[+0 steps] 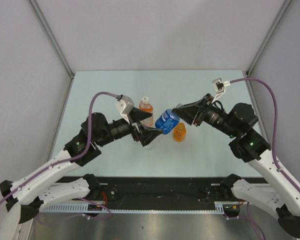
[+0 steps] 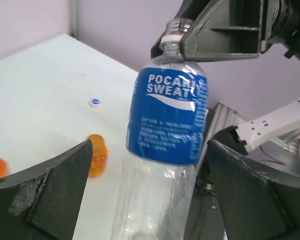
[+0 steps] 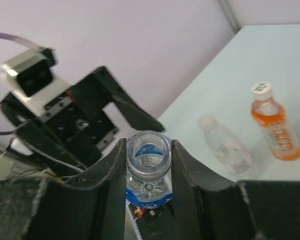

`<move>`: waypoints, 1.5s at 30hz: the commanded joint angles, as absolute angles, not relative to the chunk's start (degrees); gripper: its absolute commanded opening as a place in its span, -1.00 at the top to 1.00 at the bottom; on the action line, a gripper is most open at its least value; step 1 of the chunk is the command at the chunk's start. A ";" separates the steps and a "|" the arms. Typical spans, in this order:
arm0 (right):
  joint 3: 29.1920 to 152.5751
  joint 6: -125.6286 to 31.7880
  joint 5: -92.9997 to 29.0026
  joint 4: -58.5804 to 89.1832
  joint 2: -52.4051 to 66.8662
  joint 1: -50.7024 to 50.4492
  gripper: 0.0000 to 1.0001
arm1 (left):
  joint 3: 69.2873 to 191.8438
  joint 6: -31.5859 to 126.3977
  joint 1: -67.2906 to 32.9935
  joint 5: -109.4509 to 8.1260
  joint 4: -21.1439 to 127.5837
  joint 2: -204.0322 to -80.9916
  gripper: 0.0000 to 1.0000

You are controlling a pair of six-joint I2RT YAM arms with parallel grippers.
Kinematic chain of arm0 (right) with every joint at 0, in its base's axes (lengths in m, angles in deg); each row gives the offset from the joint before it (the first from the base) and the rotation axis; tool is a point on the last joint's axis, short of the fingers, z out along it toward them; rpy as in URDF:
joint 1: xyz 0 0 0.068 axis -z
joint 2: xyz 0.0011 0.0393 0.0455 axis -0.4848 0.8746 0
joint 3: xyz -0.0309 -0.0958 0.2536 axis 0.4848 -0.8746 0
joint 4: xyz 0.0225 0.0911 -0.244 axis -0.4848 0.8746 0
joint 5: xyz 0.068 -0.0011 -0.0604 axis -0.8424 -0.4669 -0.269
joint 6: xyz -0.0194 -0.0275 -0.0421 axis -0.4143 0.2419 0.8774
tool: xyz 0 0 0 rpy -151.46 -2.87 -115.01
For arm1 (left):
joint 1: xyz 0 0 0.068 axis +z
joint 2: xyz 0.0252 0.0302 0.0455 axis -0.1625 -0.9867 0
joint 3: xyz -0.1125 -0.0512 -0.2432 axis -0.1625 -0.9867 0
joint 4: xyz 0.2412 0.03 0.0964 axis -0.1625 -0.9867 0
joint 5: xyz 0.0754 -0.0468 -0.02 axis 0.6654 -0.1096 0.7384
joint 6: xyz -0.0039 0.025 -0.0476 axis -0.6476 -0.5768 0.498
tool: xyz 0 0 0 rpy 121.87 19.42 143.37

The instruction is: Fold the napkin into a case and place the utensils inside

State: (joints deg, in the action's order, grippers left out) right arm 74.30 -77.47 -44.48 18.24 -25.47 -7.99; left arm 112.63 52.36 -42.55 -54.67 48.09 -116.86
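No napkin and no utensils are in view. A clear plastic bottle [image 1: 167, 120] with a blue label hangs tilted above the table, its cap off. My right gripper [image 3: 149, 145] is shut on the bottle's open neck [image 3: 148, 156]; in the left wrist view the dark fingers [image 2: 220, 35] clamp it just below the threads. My left gripper [image 2: 150, 150] stands open around the bottle's clear lower body [image 2: 155, 195]. Its fingers [image 2: 55, 190] are well apart from the plastic on both sides.
An orange drink bottle with a white cap [image 1: 146, 109] stands behind the left gripper. A small orange bottle [image 1: 179, 132] stands under the right gripper. A small clear bottle [image 3: 225, 147] stands on the table, and a loose white cap [image 2: 94, 102] lies further back.
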 commanded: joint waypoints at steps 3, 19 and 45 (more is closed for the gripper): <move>85.46 -68.51 -25.61 25.76 -23.77 -5.63 1.00 | 122.37 42.87 -42.42 -45.84 39.09 -111.58 -0.99; 93.12 -60.58 9.92 29.30 2.52 18.18 1.00 | 111.58 44.17 -42.42 -36.60 43.03 -98.13 -1.00; 87.94 -51.53 15.63 10.58 21.16 21.62 1.00 | 99.44 52.70 -42.42 -31.94 47.42 -93.30 -1.00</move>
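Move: The right hand still holds the open blue-label bottle by its neck; the free spot on the far right of the table is about 28 cm ahead, 26 cm to its right and 35 cm below. The loose blue cap lies some 22 cm ahead and 18 cm right, the small orange bottle about 8 cm ahead and 3 cm right, both on the table well below. From the left hand, the spot is roughly 31 cm ahead, 34 cm right and 30 cm below. Right hand swings the held bottle forward-right about 40 cm, turning clockwise, then lowers; open left hand withdraws left. ##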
